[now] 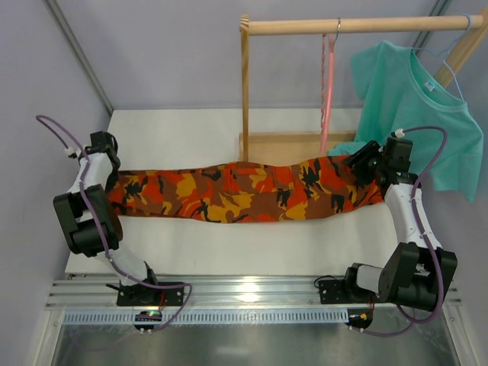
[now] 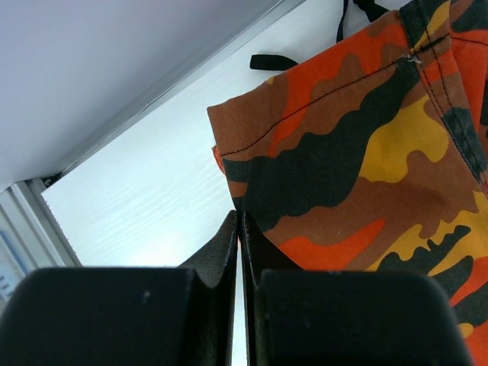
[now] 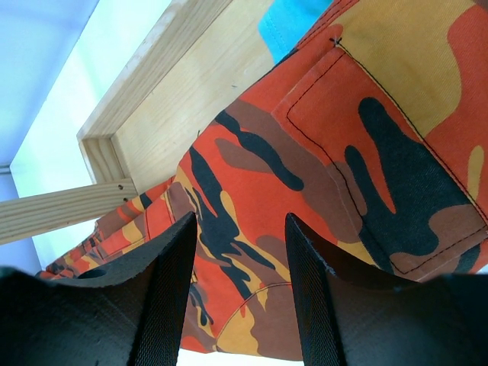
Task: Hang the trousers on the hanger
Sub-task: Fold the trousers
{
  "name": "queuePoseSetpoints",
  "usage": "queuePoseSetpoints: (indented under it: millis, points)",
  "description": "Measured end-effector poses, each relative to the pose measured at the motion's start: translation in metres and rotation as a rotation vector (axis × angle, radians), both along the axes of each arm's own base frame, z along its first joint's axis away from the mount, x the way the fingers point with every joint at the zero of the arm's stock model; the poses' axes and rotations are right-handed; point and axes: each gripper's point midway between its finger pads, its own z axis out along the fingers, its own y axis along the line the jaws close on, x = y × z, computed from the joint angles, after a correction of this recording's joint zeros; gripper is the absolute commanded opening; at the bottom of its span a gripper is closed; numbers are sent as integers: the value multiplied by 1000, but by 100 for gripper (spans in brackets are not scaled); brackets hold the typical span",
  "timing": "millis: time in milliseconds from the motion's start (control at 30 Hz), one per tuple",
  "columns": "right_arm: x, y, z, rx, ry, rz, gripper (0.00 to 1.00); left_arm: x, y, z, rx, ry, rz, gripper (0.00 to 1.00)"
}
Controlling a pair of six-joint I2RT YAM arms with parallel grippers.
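Note:
The camouflage trousers [image 1: 244,191] lie stretched flat across the white table [image 1: 175,130], left to right. My left gripper [image 1: 103,164] is at their left end. In the left wrist view its jaws [image 2: 239,217] are pressed together with a sliver of the trousers' edge [image 2: 343,152] pinched at the tips. My right gripper [image 1: 367,164] hovers open over the right end; the right wrist view shows the pocket cloth [image 3: 305,168] between its spread fingers [image 3: 242,221]. The pink hanger [image 1: 327,91] hangs edge-on from the wooden rod [image 1: 358,25] by its metal hook.
A wooden rack stands at the back: upright post [image 1: 245,91] and base tray [image 1: 282,145], also in the right wrist view [image 3: 175,99]. A teal T-shirt [image 1: 412,99] on a light-blue hanger [image 1: 451,69] hangs at the right, close behind my right arm.

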Motion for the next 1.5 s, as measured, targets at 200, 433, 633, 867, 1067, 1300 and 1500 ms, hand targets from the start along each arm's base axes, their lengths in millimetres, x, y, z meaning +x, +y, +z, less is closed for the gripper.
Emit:
queuePoseSetpoints:
  millis: [200,433,633,867,1067,1300,1500]
  points:
    - [0,0,0,-12,-2,10,53,21,3,-1,-7,1,-45,0]
    - [0,0,0,-10,-4,12,53,83,-4,-8,-86,-100,-126,0]
    - [1,0,-1,-7,2,15,53,101,-23,-28,-180,-120,-185,9]
    - [1,4,-5,3,8,42,53,54,-26,-17,-173,-142,-131,25]
    - [1,58,-15,-74,33,263,52,10,-9,-24,-225,-183,6,29]
    - [-26,172,-4,-207,-26,613,50,-18,-31,-38,-284,-176,29,40]
    - [-69,270,14,-289,-189,920,52,-27,-43,-31,-324,-236,27,40]
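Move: The shut left hand is over the hem end of the trousers. Their near hem corner lies about 8 cm to its left, 2 cm back and 7 below, with a black strap some 5 cm farther out than that corner. For the open right hand, the trousers' middle is roughly 29 cm left, 5 back and 12 below; the rack post's foot is about 31 left and 6 ahead, and the pink hanger's lower end about 8 left, 3 ahead and a little above. Once under way, the right gripper meets the hanging pink hanger with its upper side, sweeping some 27 cm left and 7 cm back above the trousers towards their middle, fingers still open, hand turning about 50 degrees counter-clockwise. The left first runs 10 cm forward over the hem end, then comes back about 13 cm, opening to under half, and finishes lower and further left, close above the near edge, fingers steeper. ##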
